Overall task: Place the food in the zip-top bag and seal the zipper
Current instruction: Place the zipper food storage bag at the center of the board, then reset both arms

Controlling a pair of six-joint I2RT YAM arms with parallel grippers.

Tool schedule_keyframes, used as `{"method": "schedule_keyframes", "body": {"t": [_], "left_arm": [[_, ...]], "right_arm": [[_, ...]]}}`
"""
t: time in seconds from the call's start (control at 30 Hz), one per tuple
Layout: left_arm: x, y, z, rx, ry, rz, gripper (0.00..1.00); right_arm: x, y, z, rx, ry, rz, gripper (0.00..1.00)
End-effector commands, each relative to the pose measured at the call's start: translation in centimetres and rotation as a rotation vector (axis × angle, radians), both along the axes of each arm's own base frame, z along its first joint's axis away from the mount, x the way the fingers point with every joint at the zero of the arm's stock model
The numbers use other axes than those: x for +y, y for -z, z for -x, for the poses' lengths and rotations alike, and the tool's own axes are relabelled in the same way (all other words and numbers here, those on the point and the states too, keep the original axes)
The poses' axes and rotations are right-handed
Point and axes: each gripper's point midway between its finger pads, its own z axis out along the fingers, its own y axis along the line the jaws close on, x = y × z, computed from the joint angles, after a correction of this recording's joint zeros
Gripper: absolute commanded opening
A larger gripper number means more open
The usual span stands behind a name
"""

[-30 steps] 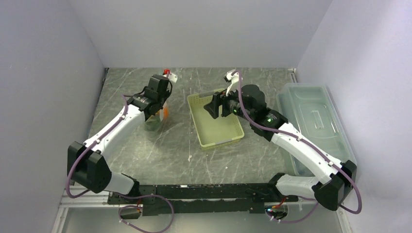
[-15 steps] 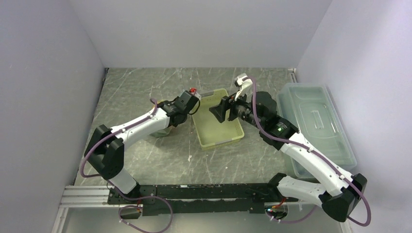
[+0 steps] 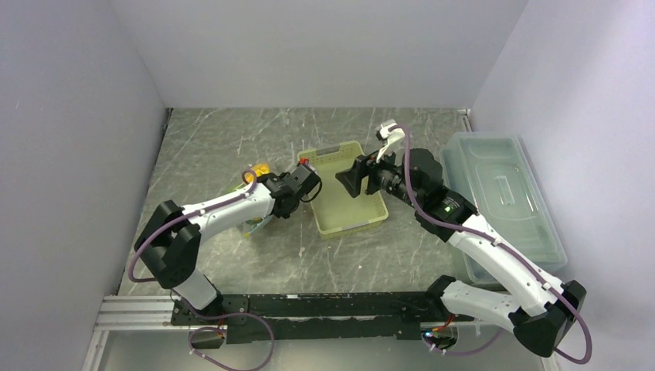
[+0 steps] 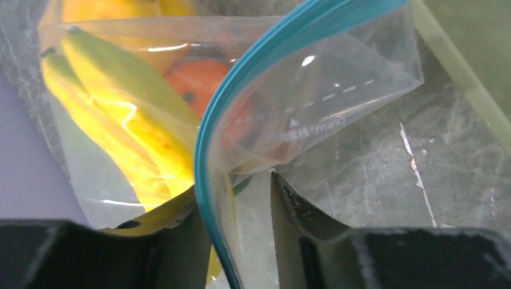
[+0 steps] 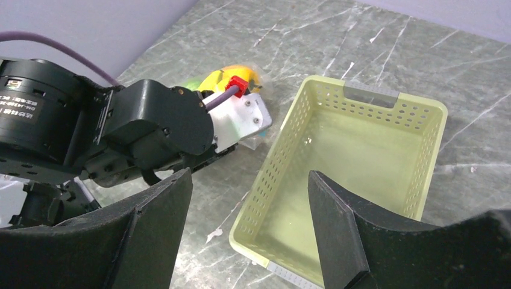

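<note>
The zip-top bag (image 4: 337, 90) lies on the table just left of the basket, partly under my left arm in the top view (image 3: 255, 225). Inside it I see the food: yellow bananas (image 4: 114, 102) and an orange-red round one (image 4: 199, 78); a yellow piece (image 3: 261, 168) shows beyond the arm. The teal zipper (image 4: 241, 84) curves down between the fingers of my left gripper (image 4: 235, 186), lying against the left finger, and the jaws stand apart. My right gripper (image 5: 250, 174) hangs open over the basket with nothing in it.
A pale yellow-green perforated basket (image 3: 313, 197) sits mid-table with nothing inside (image 5: 361, 90). A large clear lidded box (image 3: 502, 193) stands along the right wall. Grey walls close in the left, back and right sides.
My left arm swung from the back left toward the basket and came down; the bag went from hanging to lying on the table. The left jaws parted. The right gripper drifted slightly right.
</note>
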Motion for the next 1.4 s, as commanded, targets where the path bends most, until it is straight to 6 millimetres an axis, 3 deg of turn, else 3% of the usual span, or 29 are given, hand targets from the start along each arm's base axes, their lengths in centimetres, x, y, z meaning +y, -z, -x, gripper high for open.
{"method": "schedule_keyframes", "body": {"t": [0.0, 0.2, 0.8, 0.9, 0.93, 1.17, 1.37], "left_arm": [[-1.1, -0.7, 1.2, 0.000, -0.022, 0.118, 0.47], [-2.8, -2.0, 2.4, 0.012, 0.031, 0.195, 0.56], [-8.9, -13.9, 5.0, -0.122, 0.274, 0.598, 0.77], [-8.8, -16.2, 4.9, -0.167, 0.297, 0.625, 0.97], [-8.7, -16.8, 4.9, -0.180, 0.304, 0.627, 0.99], [-6.8, -20.2, 4.1, -0.267, 0.264, 0.596, 1.00], [-3.6, -20.6, 2.1, -0.280, 0.151, 0.623, 1.00]], "right_arm": [[-0.9, -0.6, 0.0, -0.014, 0.036, -0.012, 0.75], [-1.1, -0.5, 0.0, -0.007, 0.045, -0.007, 0.75], [-4.7, -0.8, -1.3, -0.038, 0.221, 0.090, 0.80], [-5.2, -1.0, -1.5, -0.036, 0.253, 0.098, 0.81], [-5.3, -1.0, -1.6, -0.035, 0.259, 0.100, 0.82], [-6.8, -1.4, -2.2, -0.023, 0.363, 0.084, 0.94], [-8.3, -0.9, -2.3, -0.005, 0.445, 0.090, 1.00]]}}
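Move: The zip-top bag's strip is still between the left hand's parted fingers; the bag's middle lies about 5 cm ahead, 4 cm to the left and 6 cm below. In it the yellow pepper is roughly 13 cm ahead and 3 cm left, and the green tray's middle some 8 cm ahead and 19 cm right. From the right hand the bag is about 9 cm ahead, 24 cm left, nearly 27 cm below. Easing back and to the right with its fingers spreading, the left hand leaves the bag's zipper strip, then climbs faster, rising some 19 cm in all and ending about 6 cm right and a few cm back. It rolls about 35 degrees, left side down, and opens fully. The empty right hand swings about 6 cm right, away from the bag, turning clockwise and opening wider. ##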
